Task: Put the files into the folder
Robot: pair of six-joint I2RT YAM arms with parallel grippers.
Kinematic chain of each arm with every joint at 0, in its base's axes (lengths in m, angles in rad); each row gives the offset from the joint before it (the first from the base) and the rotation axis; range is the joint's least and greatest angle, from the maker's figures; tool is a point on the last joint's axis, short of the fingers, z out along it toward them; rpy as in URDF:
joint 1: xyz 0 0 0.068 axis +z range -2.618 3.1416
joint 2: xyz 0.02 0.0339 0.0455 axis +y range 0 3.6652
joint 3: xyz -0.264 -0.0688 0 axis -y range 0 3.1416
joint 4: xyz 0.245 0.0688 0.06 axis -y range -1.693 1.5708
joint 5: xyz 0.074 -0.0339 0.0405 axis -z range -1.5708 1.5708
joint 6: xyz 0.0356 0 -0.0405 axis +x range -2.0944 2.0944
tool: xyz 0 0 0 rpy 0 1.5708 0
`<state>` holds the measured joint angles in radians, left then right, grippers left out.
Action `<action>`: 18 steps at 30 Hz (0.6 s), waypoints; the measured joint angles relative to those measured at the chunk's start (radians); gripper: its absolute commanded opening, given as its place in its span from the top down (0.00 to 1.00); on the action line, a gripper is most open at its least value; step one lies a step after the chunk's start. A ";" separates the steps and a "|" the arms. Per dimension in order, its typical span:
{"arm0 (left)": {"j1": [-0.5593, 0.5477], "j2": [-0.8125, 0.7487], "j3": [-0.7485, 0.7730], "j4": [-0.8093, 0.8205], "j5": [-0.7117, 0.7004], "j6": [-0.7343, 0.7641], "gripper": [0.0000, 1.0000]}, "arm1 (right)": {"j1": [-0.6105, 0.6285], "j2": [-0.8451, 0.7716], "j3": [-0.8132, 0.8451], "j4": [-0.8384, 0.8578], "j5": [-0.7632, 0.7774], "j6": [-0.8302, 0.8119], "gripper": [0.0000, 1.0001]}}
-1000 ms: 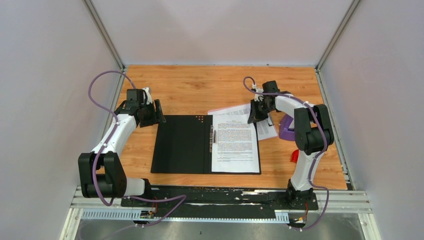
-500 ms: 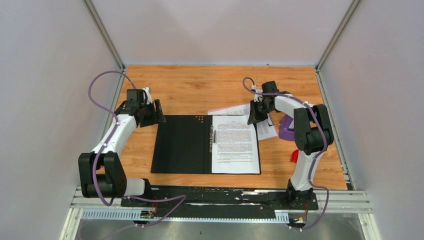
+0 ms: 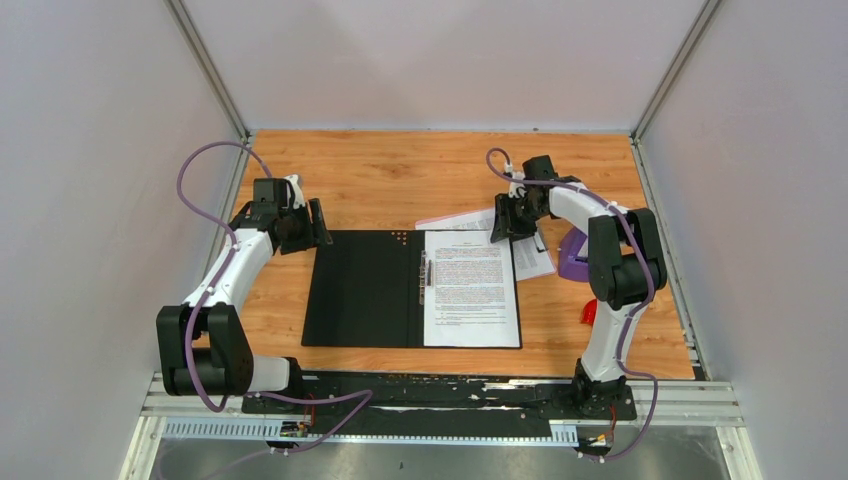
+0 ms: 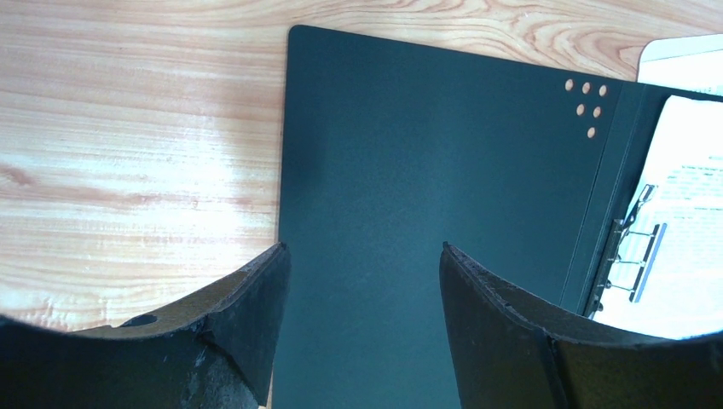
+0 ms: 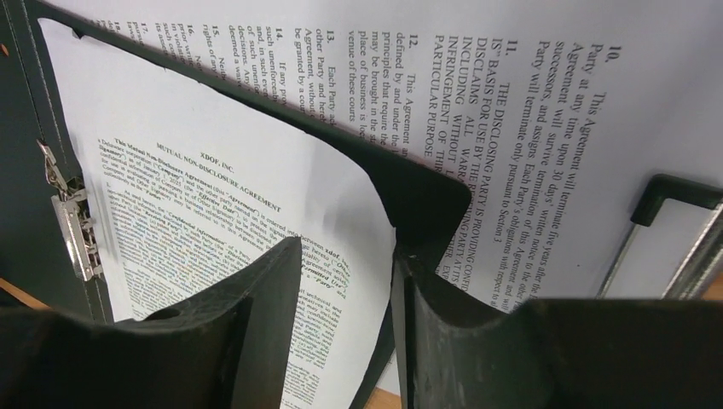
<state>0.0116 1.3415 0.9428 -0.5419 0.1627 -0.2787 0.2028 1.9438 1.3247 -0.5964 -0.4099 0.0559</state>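
Note:
The folder (image 3: 365, 290) lies open on the table, black inside up, with small punched holes (image 4: 587, 102) at its far edge. One printed file (image 3: 470, 290) lies in its right half beside the metal fastener (image 5: 72, 230). Another printed file (image 3: 530, 255) lies outside, past the folder's far right corner. My left gripper (image 3: 318, 228) is open and empty over the folder's far left corner (image 4: 426, 170). My right gripper (image 3: 503, 228) is open over the folder's far right corner (image 5: 418, 187), with the filed sheet (image 5: 196, 196) showing between its fingers.
A pink clipboard edge (image 3: 440, 219) shows under the loose sheet, and its metal clip (image 5: 673, 221) is in the right wrist view. A purple object (image 3: 572, 255) and a red object (image 3: 589, 311) sit by the right arm. Grey walls enclose the table.
My right gripper has shifted slightly left and toward the far side. The left arm, folder and sheets have not moved.

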 measured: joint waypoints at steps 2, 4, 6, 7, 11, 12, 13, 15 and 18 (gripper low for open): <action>0.000 0.000 0.000 0.000 0.011 0.000 0.28 | 0.000 -0.001 0.015 -0.011 0.012 0.005 0.48; 0.000 0.000 -0.005 0.002 0.025 0.001 0.28 | 0.000 -0.005 0.031 -0.024 0.023 0.012 0.42; 0.000 -0.003 -0.020 0.004 0.039 0.002 0.28 | 0.000 -0.010 0.050 -0.042 0.036 0.022 0.39; 0.000 -0.005 -0.028 0.004 0.042 0.002 0.28 | 0.000 -0.014 0.058 -0.050 0.042 0.024 0.38; -0.010 -0.023 -0.061 -0.001 0.065 0.005 0.29 | 0.010 -0.035 0.077 -0.058 0.062 0.048 0.33; -0.016 -0.031 -0.067 0.000 0.073 0.005 0.29 | 0.016 -0.041 0.079 -0.057 0.063 0.052 0.33; -0.026 -0.041 -0.072 0.002 0.085 0.005 0.29 | 0.024 -0.047 0.079 -0.054 0.061 0.057 0.33; -0.046 -0.060 -0.084 0.009 0.119 0.005 0.29 | 0.043 -0.051 0.079 -0.034 0.032 0.068 0.32; -0.074 -0.073 -0.113 0.036 0.171 0.003 0.30 | 0.087 -0.052 0.066 0.050 -0.048 0.092 0.33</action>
<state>-0.0620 1.2682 0.8295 -0.5060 0.3336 -0.2756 0.2893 1.8919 1.3911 -0.5468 -0.4583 0.1478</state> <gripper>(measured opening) 0.708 0.673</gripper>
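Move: The right hand is at the top right corner of the loose sheet in the open folder. The folder's ring clip lies about 18 cm to its left, 9 back and 2 below; the sheet's middle about 8 left and 11 back, and the clipboard's clip some 8 to its right, level. From the left hand the ring clip is roughly 20 cm right, 5 back and 9 below, with the folder cover's middle 7 right and 8 back. Both near the ring clip: right opens wider, lifts about 5 cm, swings left; left goes right and back. ##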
